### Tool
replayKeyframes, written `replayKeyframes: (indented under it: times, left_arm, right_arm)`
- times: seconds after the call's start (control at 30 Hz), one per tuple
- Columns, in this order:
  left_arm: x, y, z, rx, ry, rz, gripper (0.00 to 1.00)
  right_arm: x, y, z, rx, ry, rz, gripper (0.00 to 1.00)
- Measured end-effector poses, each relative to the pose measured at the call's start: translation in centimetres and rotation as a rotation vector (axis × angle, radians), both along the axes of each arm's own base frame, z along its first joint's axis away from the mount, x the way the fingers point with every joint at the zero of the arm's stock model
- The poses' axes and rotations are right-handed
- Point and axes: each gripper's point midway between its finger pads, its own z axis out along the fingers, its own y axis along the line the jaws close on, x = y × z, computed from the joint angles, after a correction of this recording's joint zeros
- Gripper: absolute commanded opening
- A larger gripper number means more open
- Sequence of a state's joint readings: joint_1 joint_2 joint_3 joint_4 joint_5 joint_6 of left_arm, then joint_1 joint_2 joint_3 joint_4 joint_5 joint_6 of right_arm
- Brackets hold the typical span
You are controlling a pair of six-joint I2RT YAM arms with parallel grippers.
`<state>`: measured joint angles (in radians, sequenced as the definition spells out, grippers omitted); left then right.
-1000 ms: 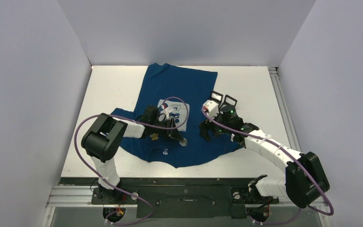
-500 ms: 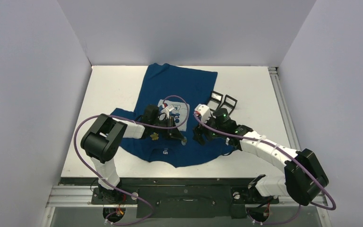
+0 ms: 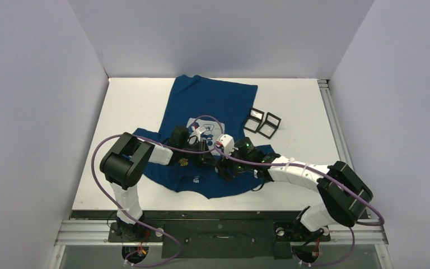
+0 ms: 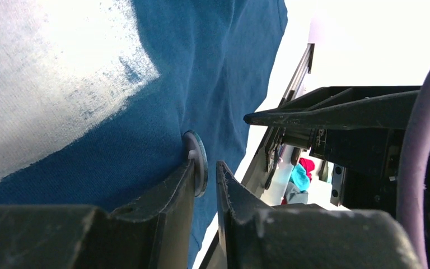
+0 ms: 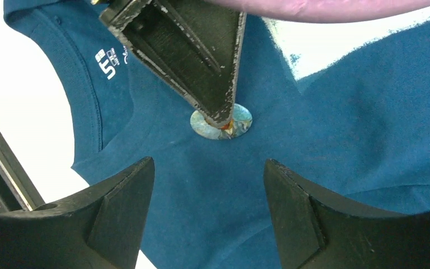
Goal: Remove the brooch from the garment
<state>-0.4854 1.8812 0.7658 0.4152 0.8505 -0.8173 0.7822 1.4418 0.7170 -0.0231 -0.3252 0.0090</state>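
Note:
The garment [image 3: 213, 101], a dark blue T-shirt with a pale square print [image 3: 195, 123], lies flat on the white table [image 3: 129, 106]. The brooch [image 5: 242, 121] is a small round disc pinned below the print, near the collar. My left gripper [image 3: 210, 161] comes down on it. In the left wrist view its jaws are almost together, the brooch [image 4: 199, 162] held edge-on between them, one finger behind the disc and one in front. My right gripper [image 5: 207, 165] hovers open just over the cloth [image 5: 341, 112], a little short of the brooch, with nothing between its fingers. In the top view it [image 3: 224, 170] sits close against the left gripper.
Two small black-framed square boxes [image 3: 261, 121] stand on the table right of the shirt. A small yellow object [image 3: 182, 163] lies on the shirt's left part. White lettering [image 5: 107, 63] marks the collar. Grey walls enclose three sides.
My right arm has swung left from beside the black boxes to just next to the left gripper over the brooch. The left gripper has narrowed onto the brooch.

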Motion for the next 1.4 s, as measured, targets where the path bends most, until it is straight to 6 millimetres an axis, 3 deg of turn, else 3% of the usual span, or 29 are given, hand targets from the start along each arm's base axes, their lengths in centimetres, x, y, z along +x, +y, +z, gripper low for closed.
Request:
replayKeyframes:
  times: [0.33,0.63,0.97,1.17,1.4]
  left_arm:
    - [-0.4,-0.4,-0.3,-0.056,0.083,0.017,0.30]
    - [-0.3,-0.6,0.1,-0.107,0.135,0.038,0.34]
    - [-0.1,-0.7,0.6,-0.126,0.148,0.045,0.37]
    - [0.1,-0.6,0.7,-0.131,0.147,0.053,0.37]
    - [0.4,-0.1,0.5,-0.129,0.150,0.069,0.38]
  right_arm:
    - [1.0,0.4,-1.4,-0.033,-0.021,-0.084,0.65]
    - [1.1,0.8,-1.9,-0.073,-0.069,-0.110,0.61]
    - [1.4,1.0,-3.0,-0.139,-0.102,-0.127,0.45]
    - [1.9,0.7,-3.0,-0.154,-0.120,-0.143,0.22]
    - [2.4,0.3,-2.7,-0.141,-0.116,-0.142,0.15]
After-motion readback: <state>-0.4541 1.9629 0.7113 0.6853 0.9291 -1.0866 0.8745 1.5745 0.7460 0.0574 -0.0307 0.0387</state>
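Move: The round brooch is right at my left fingertips, about 1 cm to their right and 1 cm below. From my open right hand it lies some 2 cm ahead, 2 cm left and 3 cm down. The yellow star pin is about 14 cm left of the brooch and 3 cm farther out. The middle of the printed patch is some 12 cm beyond the brooch and 5 cm left of it, the white lettering 8 cm left of it and 5 cm nearer me. I lower my right hand about 3 cm and ease it some 2.5 cm forward to the brooch, turning the wrist around 15 degrees. I close its wide-open fingers almost fully on the brooch's rim. My left hand stays within a centimetre at the brooch, rolls about 10 degrees and spreads its fingers partly, one fingertip still against the rim. ##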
